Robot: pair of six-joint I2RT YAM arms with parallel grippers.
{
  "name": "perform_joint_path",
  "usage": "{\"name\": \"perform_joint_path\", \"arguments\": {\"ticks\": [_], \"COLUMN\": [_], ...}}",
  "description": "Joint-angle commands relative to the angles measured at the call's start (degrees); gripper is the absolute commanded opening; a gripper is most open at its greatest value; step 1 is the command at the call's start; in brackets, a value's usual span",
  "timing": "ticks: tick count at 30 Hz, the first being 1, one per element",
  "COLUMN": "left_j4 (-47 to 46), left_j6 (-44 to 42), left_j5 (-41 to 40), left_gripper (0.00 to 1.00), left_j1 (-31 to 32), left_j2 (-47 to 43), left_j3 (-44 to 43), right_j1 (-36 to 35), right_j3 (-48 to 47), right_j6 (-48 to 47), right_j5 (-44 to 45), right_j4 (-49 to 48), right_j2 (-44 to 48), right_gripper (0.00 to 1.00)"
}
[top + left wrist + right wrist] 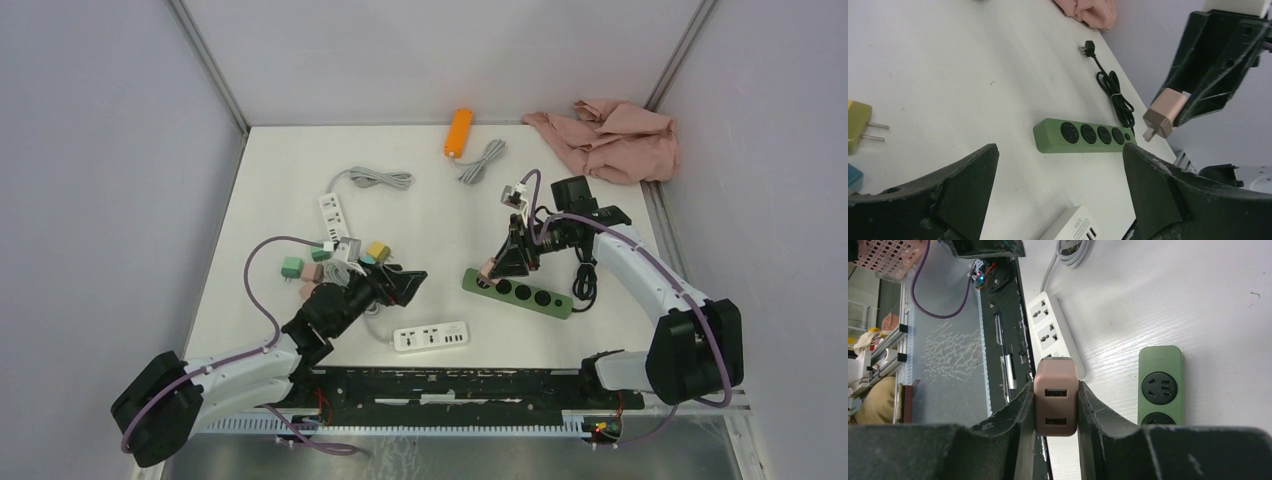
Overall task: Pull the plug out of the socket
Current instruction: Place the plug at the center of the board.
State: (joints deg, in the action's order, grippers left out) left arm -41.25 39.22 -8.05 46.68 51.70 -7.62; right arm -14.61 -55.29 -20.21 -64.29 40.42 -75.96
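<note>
The green socket strip (pixel 517 293) lies flat on the white table, and its round outlets (pixel 1083 135) show nothing plugged in. My right gripper (pixel 497 265) hangs well above the strip's left end, shut on a pink plug (pixel 1056 402) with two USB ports. The plug (pixel 1164 114) is clear of the strip, its prongs in the air. In the right wrist view the green strip (pixel 1160 385) lies to the right of the fingers. My left gripper (pixel 1060 185) is open and empty, well above the table to the left of the strip.
A white power strip (pixel 432 337) lies near the front edge, under my left gripper. Another white strip (pixel 335 215) with several coloured plugs (pixel 292 266) sits at the left. An orange strip (pixel 458 131) and a pink cloth (pixel 610 135) are at the back. A black cable (pixel 1115 95) trails off the green strip's right end.
</note>
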Motion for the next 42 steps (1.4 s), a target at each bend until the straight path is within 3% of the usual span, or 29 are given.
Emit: {"name": "perform_joint_path", "arguments": {"ticks": [1,7,18,31,35,42], "left_j4": [-3.80,-4.64,-5.92,19.87,25.18,25.40], "left_j6": [-4.87,-4.07,-3.39,-12.04,-13.20,-14.84], "left_j5": [4.42,7.58,14.94,-8.02,-9.87,-10.10], "left_gripper": [0.99,0.99,0.99,0.99,0.98,0.95], "left_j1": [-0.14,-0.11,0.94,16.20,18.03,18.54], "left_j2": [-4.69,-6.18,0.09,7.77,12.03,19.68], "left_j3": [0.48,1.17,-2.13,-18.02,-23.61,-30.50], "right_j1": [0.63,0.89,1.33,1.44,1.43,1.45], "right_j3": [-2.55,-2.56,-3.42,-3.91,-4.22,-4.01], "right_j6": [3.96,9.49,18.25,20.69,22.18,23.58], "right_j5": [-3.95,-3.95,-4.52,-2.97,-3.34,-3.25], "right_j4": [-3.08,-5.25,-6.24,-5.79,-5.88,-6.08], "right_j2": [-1.06,-2.50,-6.74,-10.63,-12.05,-13.13], "right_gripper": [0.00,0.00,0.01,0.02,0.03,0.04]}}
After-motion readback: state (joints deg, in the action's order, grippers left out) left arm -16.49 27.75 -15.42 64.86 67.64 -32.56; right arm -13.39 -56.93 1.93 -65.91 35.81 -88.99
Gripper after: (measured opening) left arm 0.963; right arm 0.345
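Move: The pink plug, gripped by the right hand, lies about 14 cm right of the open left hand, 2 cm ahead and a touch higher; so the left gripper is 14 cm left of the right hand and 2 cm back. From the left hand, the green power strip lies 23 cm right, 4 cm back, 11 cm below; the white strip 3 cm right, 14 cm back, equally low. Open left hand goes right about 9 cm and back, towards the pink plug the right lowers and rolls. ##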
